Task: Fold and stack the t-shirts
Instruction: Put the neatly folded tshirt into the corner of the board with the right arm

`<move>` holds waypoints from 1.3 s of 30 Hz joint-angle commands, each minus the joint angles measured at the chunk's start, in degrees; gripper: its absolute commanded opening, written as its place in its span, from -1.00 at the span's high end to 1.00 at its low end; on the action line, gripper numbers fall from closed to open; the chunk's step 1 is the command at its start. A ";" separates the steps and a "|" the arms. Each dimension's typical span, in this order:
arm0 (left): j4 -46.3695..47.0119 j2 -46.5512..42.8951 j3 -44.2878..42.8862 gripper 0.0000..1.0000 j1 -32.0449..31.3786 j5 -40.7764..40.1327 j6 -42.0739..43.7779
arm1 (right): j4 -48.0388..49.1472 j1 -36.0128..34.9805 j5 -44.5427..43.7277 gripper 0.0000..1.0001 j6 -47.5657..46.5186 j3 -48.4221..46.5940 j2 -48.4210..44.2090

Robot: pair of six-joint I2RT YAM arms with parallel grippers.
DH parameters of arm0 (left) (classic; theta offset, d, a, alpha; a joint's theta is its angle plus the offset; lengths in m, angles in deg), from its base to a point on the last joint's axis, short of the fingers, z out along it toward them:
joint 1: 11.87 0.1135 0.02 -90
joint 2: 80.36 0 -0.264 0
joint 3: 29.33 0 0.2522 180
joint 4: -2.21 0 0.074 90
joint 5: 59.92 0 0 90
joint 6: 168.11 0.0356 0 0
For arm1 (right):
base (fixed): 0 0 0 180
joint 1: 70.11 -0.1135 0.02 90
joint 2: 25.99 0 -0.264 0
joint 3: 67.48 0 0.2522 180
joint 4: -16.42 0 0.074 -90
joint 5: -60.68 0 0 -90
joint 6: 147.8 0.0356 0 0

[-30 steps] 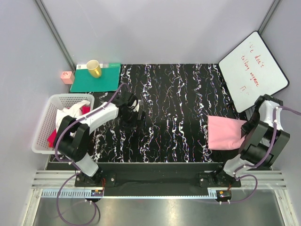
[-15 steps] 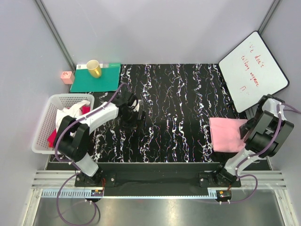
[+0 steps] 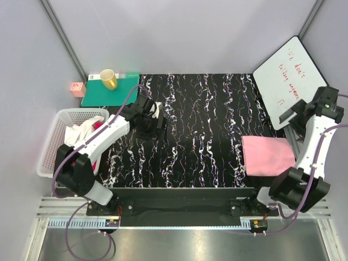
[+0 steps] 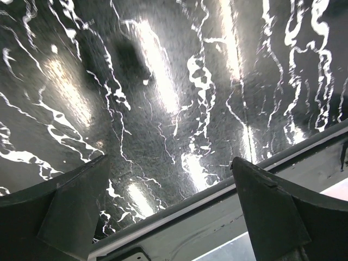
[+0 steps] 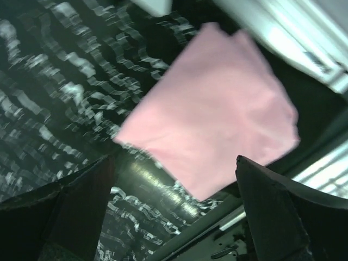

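A folded light pink t-shirt [image 3: 266,155] [image 5: 212,109] lies flat on the black marbled table [image 3: 206,125] at the near right. My right gripper [image 3: 286,117] [image 5: 174,212] hangs above it, open and empty, its fingers apart from the cloth. A white t-shirt [image 3: 81,130] and a bit of magenta-red t-shirt [image 3: 99,126] sit crumpled in the white basket [image 3: 49,147] at the left. My left gripper [image 3: 151,117] [image 4: 174,206] stands open over bare table just right of the basket, holding nothing.
A yellow cup [image 3: 109,80] stands on a green mat [image 3: 117,93] at the back left, with a small pink box [image 3: 78,88] beside it. A whiteboard [image 3: 293,76] leans at the back right. The table's near edge [image 4: 217,196] shows in the left wrist view.
My right gripper opened, let go of the pink t-shirt and lifted away toward the back right; the shirt stays flat on the table. The left gripper shifted slightly toward the back.
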 commanded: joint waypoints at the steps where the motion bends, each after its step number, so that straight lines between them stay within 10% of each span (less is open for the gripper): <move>1: -1.54 -2.38 -3.98 -0.98 -0.21 -2.34 0.82 | 4.12 -7.53 12.08 -0.99 1.74 1.43 -3.57; 11: -2.07 -3.09 -4.86 -0.98 -0.21 -2.86 -0.23 | 20.98 -16.83 34.59 -1.00 8.24 13.66 -8.67; 23: -4.87 -4.58 -5.13 -0.98 0.14 -9.01 -0.41 | 11.78 -50.66 -3.26 -0.99 5.09 -6.26 10.82; 39: -3.74 -3.01 0.23 -0.98 13.50 -6.49 3.19 | 12.37 -53.24 -23.69 -1.00 -1.24 -13.42 30.96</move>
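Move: Back and to the left of the right hand, some 8 cm each way and 17 cm below, lies the folded pink t-shirt, already released on the black mat; the whiteboard leans roughly 18 cm ahead of that hand. From the left hand the folded t-shirt is about 42 cm right and 8 cm back. The white t-shirt lies roughly 27 cm left of the left hand, level with it and 6 cm lower, in the basket centred 3 cm farther left and 3 cm nearer. Swinging fast away from the folded t-shirt, the empty right hand sweeps about 29 cm left over the bare table, turning some 45 degrees counter-clockwise; then it pushes on forward, 14 cm in all, while sinking about 8 cm and easing slightly back right. The left hand lifts a touch, then drifts about 7 cm left towards the basket, turning a little counter-clockwise. Both grippers stay wide open. ##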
